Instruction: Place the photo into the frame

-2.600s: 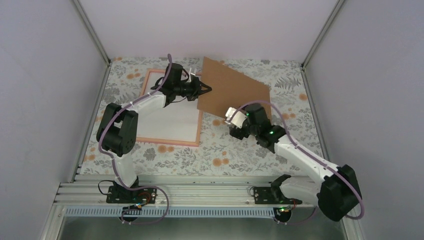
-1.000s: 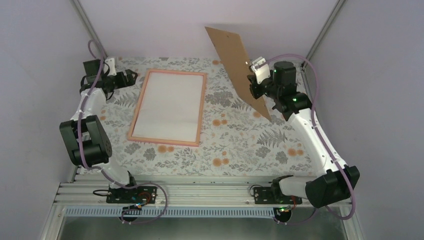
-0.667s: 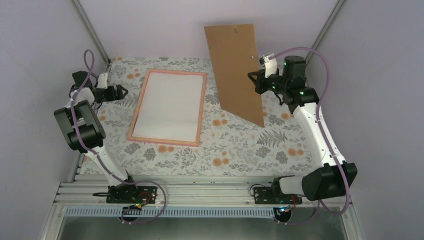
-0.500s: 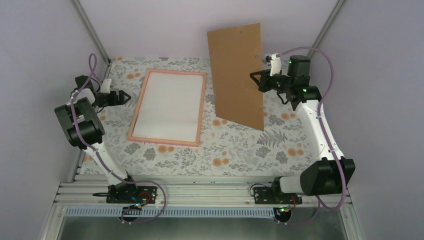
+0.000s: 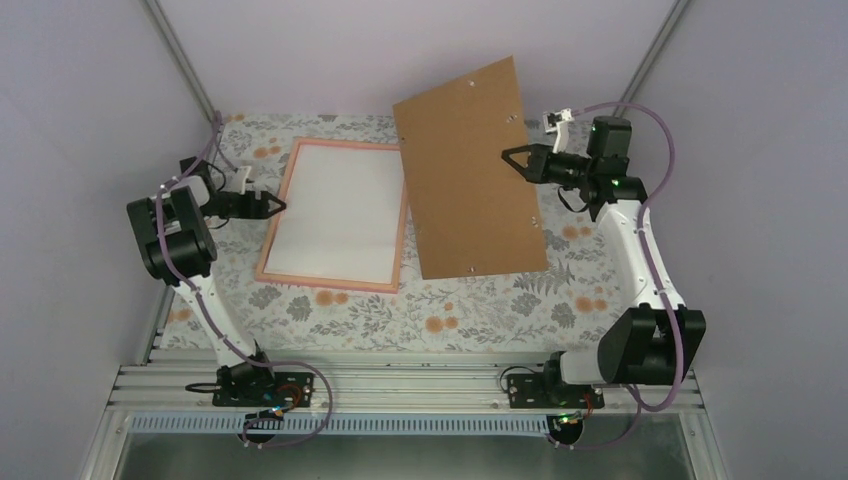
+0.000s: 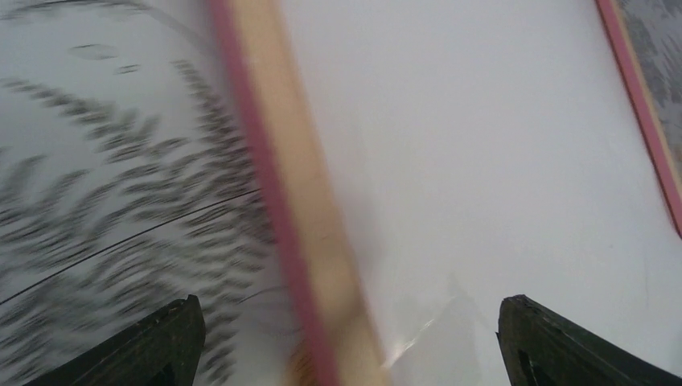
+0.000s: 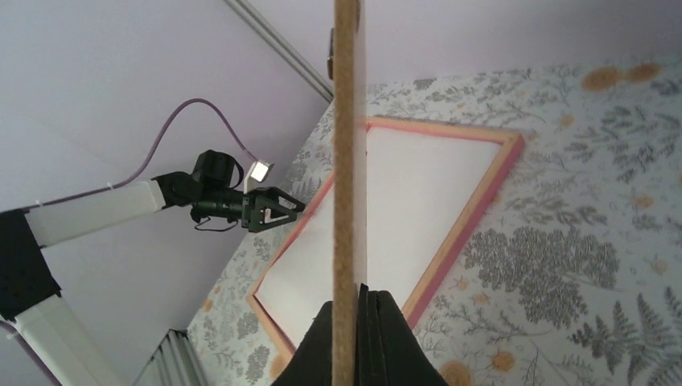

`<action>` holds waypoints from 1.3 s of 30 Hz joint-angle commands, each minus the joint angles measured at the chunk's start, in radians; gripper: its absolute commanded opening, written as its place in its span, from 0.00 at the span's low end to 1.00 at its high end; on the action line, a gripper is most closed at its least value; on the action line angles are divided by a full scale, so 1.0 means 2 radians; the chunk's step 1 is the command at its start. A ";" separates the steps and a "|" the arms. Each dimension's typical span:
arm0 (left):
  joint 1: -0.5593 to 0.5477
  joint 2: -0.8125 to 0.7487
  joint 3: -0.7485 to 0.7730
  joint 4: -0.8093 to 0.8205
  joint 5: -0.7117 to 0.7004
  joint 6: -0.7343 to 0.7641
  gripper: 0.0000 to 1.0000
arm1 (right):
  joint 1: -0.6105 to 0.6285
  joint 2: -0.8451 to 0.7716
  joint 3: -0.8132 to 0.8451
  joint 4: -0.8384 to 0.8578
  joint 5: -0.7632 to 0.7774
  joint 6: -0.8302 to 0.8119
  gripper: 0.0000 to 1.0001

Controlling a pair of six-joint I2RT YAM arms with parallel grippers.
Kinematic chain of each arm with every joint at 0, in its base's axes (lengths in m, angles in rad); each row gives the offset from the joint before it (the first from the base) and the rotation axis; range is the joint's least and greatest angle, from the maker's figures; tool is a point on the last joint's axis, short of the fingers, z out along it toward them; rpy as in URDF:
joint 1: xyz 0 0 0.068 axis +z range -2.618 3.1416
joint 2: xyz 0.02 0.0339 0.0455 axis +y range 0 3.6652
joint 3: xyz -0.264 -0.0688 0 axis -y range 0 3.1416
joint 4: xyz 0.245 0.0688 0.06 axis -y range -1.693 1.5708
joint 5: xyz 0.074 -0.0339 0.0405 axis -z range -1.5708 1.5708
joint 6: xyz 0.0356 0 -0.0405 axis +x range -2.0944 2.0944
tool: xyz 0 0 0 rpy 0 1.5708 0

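Note:
The pink frame (image 5: 327,283) lies flat on the flowered table, and a white sheet (image 5: 340,210) fills its middle. No printed side of the photo shows, and I cannot tell whether that sheet is the photo's back. My left gripper (image 5: 272,205) is open, low over the frame's left rail (image 6: 297,201), one finger on each side of it. My right gripper (image 5: 508,156) is shut on the right edge of a brown backing board (image 5: 465,170), held in the air and tilted over the frame's right side. In the right wrist view the board (image 7: 347,161) is edge-on between the shut fingers (image 7: 378,322).
Grey walls close in the table on the left, back and right. The aluminium rail (image 5: 400,385) with both arm bases runs along the near edge. Flowered tabletop (image 5: 460,310) lies between the frame and the rail.
The right arm has swung the board from steeply upright to a flatter tilt and leftward, over the frame's right edge. The left gripper has moved left from the frame's back-right corner to the frame's left rail.

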 commanded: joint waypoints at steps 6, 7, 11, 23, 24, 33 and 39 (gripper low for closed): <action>-0.071 -0.015 -0.071 0.031 0.024 -0.004 0.89 | -0.069 0.020 -0.066 0.090 -0.105 0.125 0.04; -0.080 -0.023 -0.081 0.036 0.026 -0.008 0.89 | -0.075 0.023 -0.074 0.099 -0.112 0.136 0.04; -0.111 -0.043 -0.114 0.060 0.031 -0.021 0.89 | -0.082 0.025 -0.096 0.128 -0.124 0.159 0.04; -0.166 -0.089 -0.164 0.128 0.050 -0.080 0.88 | -0.054 0.042 -0.165 0.267 -0.122 0.278 0.04; -0.161 -0.097 -0.166 0.136 0.053 -0.088 0.89 | -0.044 0.048 -0.169 0.282 -0.119 0.290 0.04; -0.139 -0.142 -0.201 0.204 0.033 -0.149 0.93 | 0.045 0.123 -0.145 0.399 -0.085 0.376 0.04; -0.135 -0.147 -0.199 0.208 0.029 -0.156 0.93 | 0.081 0.195 -0.142 0.505 -0.062 0.455 0.04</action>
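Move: The frame, holding its white sheet, lies just below the left hand: its left rail is right at the fingers, about 1 cm to the right, level ahead and 3 cm down, and its middle some 16 cm to the right and 2 cm back. From the right hand, which holds the brown backing board high by its right edge, the frame's middle is about 50 cm left, 5 cm ahead and 31 cm down; its right rail is about 30 cm left, 4 cm ahead and as far down. The frame is pushed by its left rail with the left hand's open fingers, some 16 cm to the right and about 5 cm back; then the hand rises a little and backs off left about 3 cm. The right hand keeps its grip on the backing board, sinking about 13 cm, first drifting right and then swinging left over the frame, while its wrist turns nearly 40 degrees and dips the board's far end. ##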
